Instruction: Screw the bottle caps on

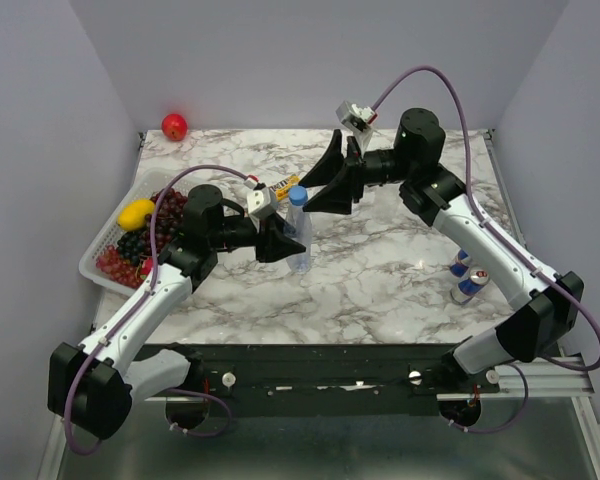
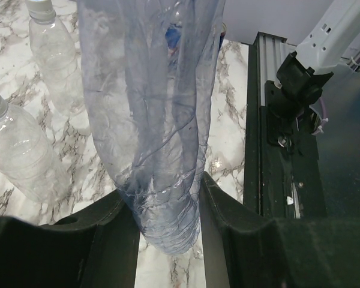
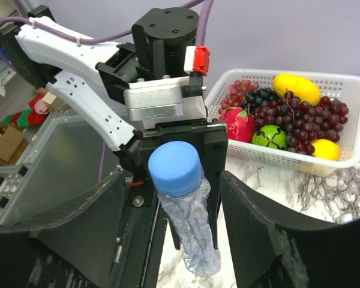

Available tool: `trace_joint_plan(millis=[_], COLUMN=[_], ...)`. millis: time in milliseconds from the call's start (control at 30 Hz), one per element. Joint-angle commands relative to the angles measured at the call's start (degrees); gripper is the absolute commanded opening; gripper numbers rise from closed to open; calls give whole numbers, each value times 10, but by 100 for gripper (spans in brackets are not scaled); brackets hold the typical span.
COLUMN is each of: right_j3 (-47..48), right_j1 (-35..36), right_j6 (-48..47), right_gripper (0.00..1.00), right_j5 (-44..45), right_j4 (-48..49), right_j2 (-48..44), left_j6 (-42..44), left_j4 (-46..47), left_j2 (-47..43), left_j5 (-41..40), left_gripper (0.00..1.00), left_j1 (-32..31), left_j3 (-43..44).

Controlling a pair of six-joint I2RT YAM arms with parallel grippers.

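Note:
A slim blue-tinted bottle (image 1: 300,245) is held upright above the marble table, and my left gripper (image 1: 280,240) is shut on its body. In the left wrist view the crinkled bottle (image 2: 162,120) is pinched between the fingers of my left gripper (image 2: 165,193). A blue cap (image 3: 175,169) sits on the bottle's neck. My right gripper (image 3: 172,180) is open with a finger on each side of the cap and a gap on both sides. From above, the right gripper (image 1: 307,196) is level with the cap (image 1: 297,194). Two colourless bottles (image 2: 54,57) (image 2: 21,156) show in the left wrist view.
A white basket (image 1: 98,250) holding grapes, a lemon and other fruit sits at the left of the table. A red apple (image 1: 174,126) lies in the far left corner. Two blue-and-silver cans (image 1: 470,275) stand under the right arm.

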Motion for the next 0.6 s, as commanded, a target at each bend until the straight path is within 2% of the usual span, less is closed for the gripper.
trace_joint_plan(millis=[0, 233, 367, 500, 567], right_j3=[22, 36, 37, 39, 40], right_j1=[6, 10, 13, 16, 20], right_j6=[34, 45, 29, -23, -56], right_gripper=[67, 58, 42, 26, 14], right_j5=[21, 17, 33, 91, 152], right_j4=[28, 40, 24, -17, -77], right_j2=[15, 33, 33, 27, 9], left_j6=[15, 17, 18, 12, -29], left_j4=[-9, -17, -17, -1, 45], left_j2=[4, 11, 13, 10, -4], left_j5=[23, 23, 18, -8, -82], left_gripper=[0, 0, 0, 0, 0], left_j1=[-1, -1, -1, -1, -1], left_j3=[17, 26, 29, 25, 9])
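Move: The blue cap sits on top of the held bottle, between and just beyond my open right fingertips: about 2 cm to the left of my right hand, 1 cm ahead, level. One finished bottle stands on the table roughly 14 cm ahead, 4 cm right and 18 cm below that hand, another about 15 cm ahead, 18 cm right and equally low. From my left hand, gripping the bottle's lower part, the cap is some 13 cm up, 1 cm ahead, neither left nor right. I ease my right hand forward and left over the cap, about 2 cm in all, with the fingers still pointing left, and close them from wide to roughly half open until they pinch the cap's sides. My left hand stays put and keeps its hold on the lower bottle; I don't twist the cap yet. ##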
